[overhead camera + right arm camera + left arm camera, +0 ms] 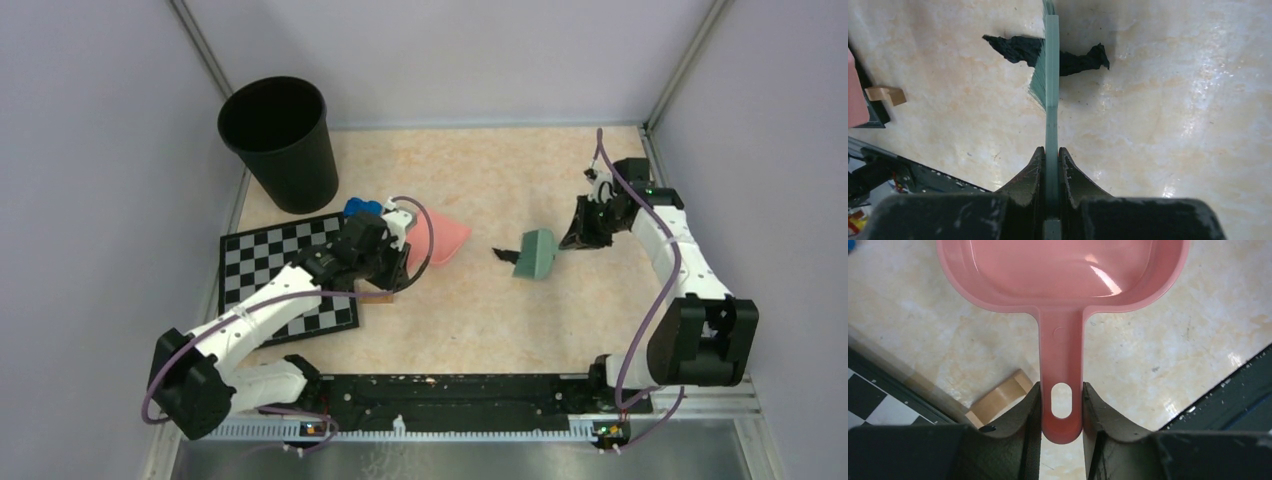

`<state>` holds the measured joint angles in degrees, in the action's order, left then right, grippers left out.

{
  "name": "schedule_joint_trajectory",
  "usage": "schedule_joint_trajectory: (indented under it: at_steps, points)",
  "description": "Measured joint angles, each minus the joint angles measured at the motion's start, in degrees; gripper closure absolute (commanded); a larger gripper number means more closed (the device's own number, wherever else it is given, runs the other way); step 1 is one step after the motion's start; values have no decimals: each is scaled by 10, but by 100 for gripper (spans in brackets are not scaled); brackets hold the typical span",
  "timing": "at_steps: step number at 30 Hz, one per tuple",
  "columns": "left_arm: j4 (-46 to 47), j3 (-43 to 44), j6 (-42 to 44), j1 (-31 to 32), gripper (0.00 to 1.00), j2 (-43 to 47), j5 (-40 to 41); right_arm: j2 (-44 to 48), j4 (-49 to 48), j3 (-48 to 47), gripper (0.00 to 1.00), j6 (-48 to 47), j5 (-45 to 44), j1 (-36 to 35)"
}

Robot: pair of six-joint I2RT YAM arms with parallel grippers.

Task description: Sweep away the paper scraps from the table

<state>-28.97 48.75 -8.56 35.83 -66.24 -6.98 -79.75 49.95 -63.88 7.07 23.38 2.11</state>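
My left gripper is shut on the handle of a pink dustpan, whose pan points away over the table. From above, the dustpan lies left of centre with the left gripper at its front left. My right gripper is shut on the thin handle of a green brush. Its bristles rest against a black paper scrap. From above, this scrap sits just left of the brush, between brush and dustpan, with the right gripper to the right. No other paper scraps show.
A black bin stands at the back left. A chequered board lies under the left arm, with a small blue toy car at its far corner and a tan wooden block by its near corner. A black rail runs along the near edge.
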Motion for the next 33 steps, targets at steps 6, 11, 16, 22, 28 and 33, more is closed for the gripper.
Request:
schedule_joint_trajectory:
  at_steps: [6, 11, 16, 22, 28, 33]
  points:
    - [-50, 9, -21, 71, 100, -1, 2, 21, 38, -56, 100, -49, -43, 0]
    - [-116, 55, -43, 151, 100, -59, -7, 16, 77, -144, 100, -124, -57, 0]
    - [-155, 87, -46, 202, 100, -119, 5, -23, 117, -255, 100, -201, -75, 0]
    - [-171, 123, -41, 216, 100, -181, 30, -99, 196, -383, 100, -248, -55, 1]
    - [-169, 136, -35, 221, 100, -209, 48, -133, 260, -441, 100, -269, -6, -14]
    - [-164, 136, -34, 222, 100, -210, 52, -149, 318, -433, 100, -300, 31, -19]
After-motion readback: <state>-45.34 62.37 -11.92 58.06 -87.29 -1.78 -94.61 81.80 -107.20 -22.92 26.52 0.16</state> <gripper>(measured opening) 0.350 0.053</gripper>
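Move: The black scrap hangs across the brush's bristles, about 8 cm left of the right hand, level with it fore and aft and some 8 cm below. The dustpan's tray is roughly 22 cm left and 6 cm farther out from that hand. From the left hand, the black scrap lies about 23 cm right, 9 cm ahead and 8 cm lower; the wooden block is some 5 cm left and 2 cm ahead, the blue car 8 cm left and 22 cm ahead, both about 12 cm lower. The black scrap, still clinging to the bristles, is carried up by the right hand, which keeps its grip on the brush, rises some 13 cm while edging forward and right, then reverses back, left and slightly down, turning counter-clockwise nearly 30 degrees. The left hand keeps the dustpan and draws it back, right and down, away from the blue car, rolling its left side up. ##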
